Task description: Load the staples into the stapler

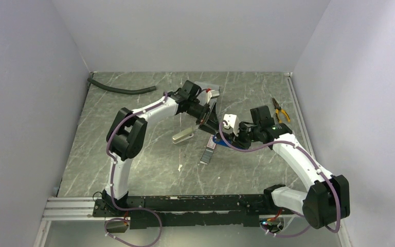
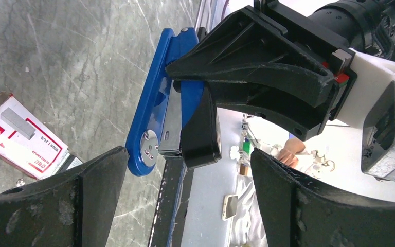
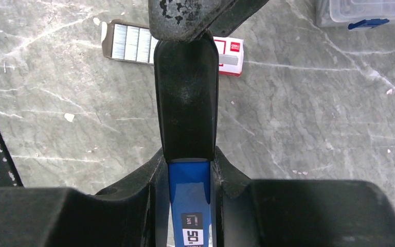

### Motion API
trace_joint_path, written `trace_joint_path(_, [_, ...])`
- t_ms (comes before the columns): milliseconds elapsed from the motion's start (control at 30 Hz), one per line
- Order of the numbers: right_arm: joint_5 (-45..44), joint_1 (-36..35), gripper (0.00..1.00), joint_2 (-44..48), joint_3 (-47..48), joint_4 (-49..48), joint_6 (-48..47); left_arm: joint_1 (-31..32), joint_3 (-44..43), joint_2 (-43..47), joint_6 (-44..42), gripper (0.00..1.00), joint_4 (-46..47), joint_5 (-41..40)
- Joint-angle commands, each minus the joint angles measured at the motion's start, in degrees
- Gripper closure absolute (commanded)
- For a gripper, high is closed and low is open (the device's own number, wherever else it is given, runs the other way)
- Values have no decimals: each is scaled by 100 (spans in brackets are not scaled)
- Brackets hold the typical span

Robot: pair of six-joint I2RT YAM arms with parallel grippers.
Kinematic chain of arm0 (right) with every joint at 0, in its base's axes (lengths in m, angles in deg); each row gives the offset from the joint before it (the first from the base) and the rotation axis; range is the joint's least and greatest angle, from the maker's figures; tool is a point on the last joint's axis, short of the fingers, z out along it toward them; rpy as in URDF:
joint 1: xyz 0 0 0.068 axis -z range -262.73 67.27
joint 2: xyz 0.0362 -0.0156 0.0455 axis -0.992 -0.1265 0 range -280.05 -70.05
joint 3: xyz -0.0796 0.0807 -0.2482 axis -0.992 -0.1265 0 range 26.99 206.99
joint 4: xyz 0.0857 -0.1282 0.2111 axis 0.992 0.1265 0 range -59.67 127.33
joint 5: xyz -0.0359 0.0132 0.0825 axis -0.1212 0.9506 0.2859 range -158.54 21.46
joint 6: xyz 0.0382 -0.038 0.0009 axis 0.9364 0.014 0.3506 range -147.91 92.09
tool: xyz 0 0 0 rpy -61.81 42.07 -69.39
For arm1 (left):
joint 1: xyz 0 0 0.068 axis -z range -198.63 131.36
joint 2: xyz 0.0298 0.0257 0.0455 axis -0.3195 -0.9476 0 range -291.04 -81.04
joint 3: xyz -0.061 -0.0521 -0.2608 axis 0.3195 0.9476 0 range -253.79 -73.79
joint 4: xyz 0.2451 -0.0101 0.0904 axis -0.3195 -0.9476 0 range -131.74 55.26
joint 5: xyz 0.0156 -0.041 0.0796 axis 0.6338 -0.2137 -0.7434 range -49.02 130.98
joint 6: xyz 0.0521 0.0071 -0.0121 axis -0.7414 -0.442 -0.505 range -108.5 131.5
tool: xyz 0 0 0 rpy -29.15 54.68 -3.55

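Note:
My right gripper (image 3: 187, 164) (image 1: 225, 137) is shut on the blue stapler (image 3: 189, 195) and holds it above the table. The stapler's black end (image 3: 186, 98) sticks out past the fingers. The stapler also shows in the left wrist view (image 2: 151, 108) and the top view (image 1: 219, 142). The staples (image 3: 128, 42) are silvery strips in a tray beside the small white box with a red end (image 3: 229, 54), lying on the table beyond the stapler; the box shows in the left wrist view (image 2: 23, 139). My left gripper (image 2: 185, 206) (image 1: 207, 119) is open and empty, close beside the stapler.
A clear compartment case (image 3: 365, 10) lies at the back. Orange-handled pliers (image 1: 280, 109) lie at the right. A black hose (image 1: 119, 89) lies at the back left. A grey metal piece (image 1: 206, 155) lies to the left of the stapler. Walls close in three sides.

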Motion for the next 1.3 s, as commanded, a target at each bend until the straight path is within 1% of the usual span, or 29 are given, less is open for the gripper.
trace_joint_path(0, [412,23,90,223,508,-359,23,126,-176,-102,84,6,-154,435])
trace_joint_path(167, [571,25,90,320,535,-119,-167,119,-219,-200,-60,6,-294,446])
trace_joint_path(367, [621,28,90,429,479,-46,-237,118,-122,-229,10,6,-123,489])
trace_joint_path(533, [275,16,90,437,357,-369,-57,155,62,-136,245,6,239,530])
trace_joint_path(667, [86,12,90,461,248,-791,134,236,63,-132,433,6,311,552])
trace_joint_path(800, [-113,-35,90,419,253,-995,129,279,215,-183,1013,11,818,702])
trace_joint_path(933, [-180,-97,90,361,266,-997,62,284,181,-269,1154,17,881,752])
trace_joint_path(1067, [-284,-176,90,338,223,-980,0,299,143,-335,1240,20,927,778])
trace_joint_path(1133, [-310,-221,90,329,202,-980,-1,311,124,-375,1254,26,925,811])
trace_joint_path(1167, [-327,-244,90,329,186,-982,-5,316,123,-397,1279,32,957,834])
trace_joint_path(1200, [-343,-263,90,329,172,-972,-11,324,128,-428,1331,41,1015,865])
trace_joint_path(1267, [-413,-309,90,352,90,-990,-36,327,165,-452,1370,64,1175,973])
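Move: The raised stapler's nose, the stapler being held in the right hand, sits about 5 cm back from the left fingers, 2 cm to their right and 3 cm lower. The staple box lies on the table roughly 9 cm back, 2 cm left and 13 cm below the left hand; the pale stapler is some 13 cm left, 4 cm back, 12 cm down. From the right hand the nose is about 7 cm left, level in depth and height. Left hand draws back 3 cm, closing on the stapler's nose; right hand lifts the stapler 2–3 cm, also forward. ##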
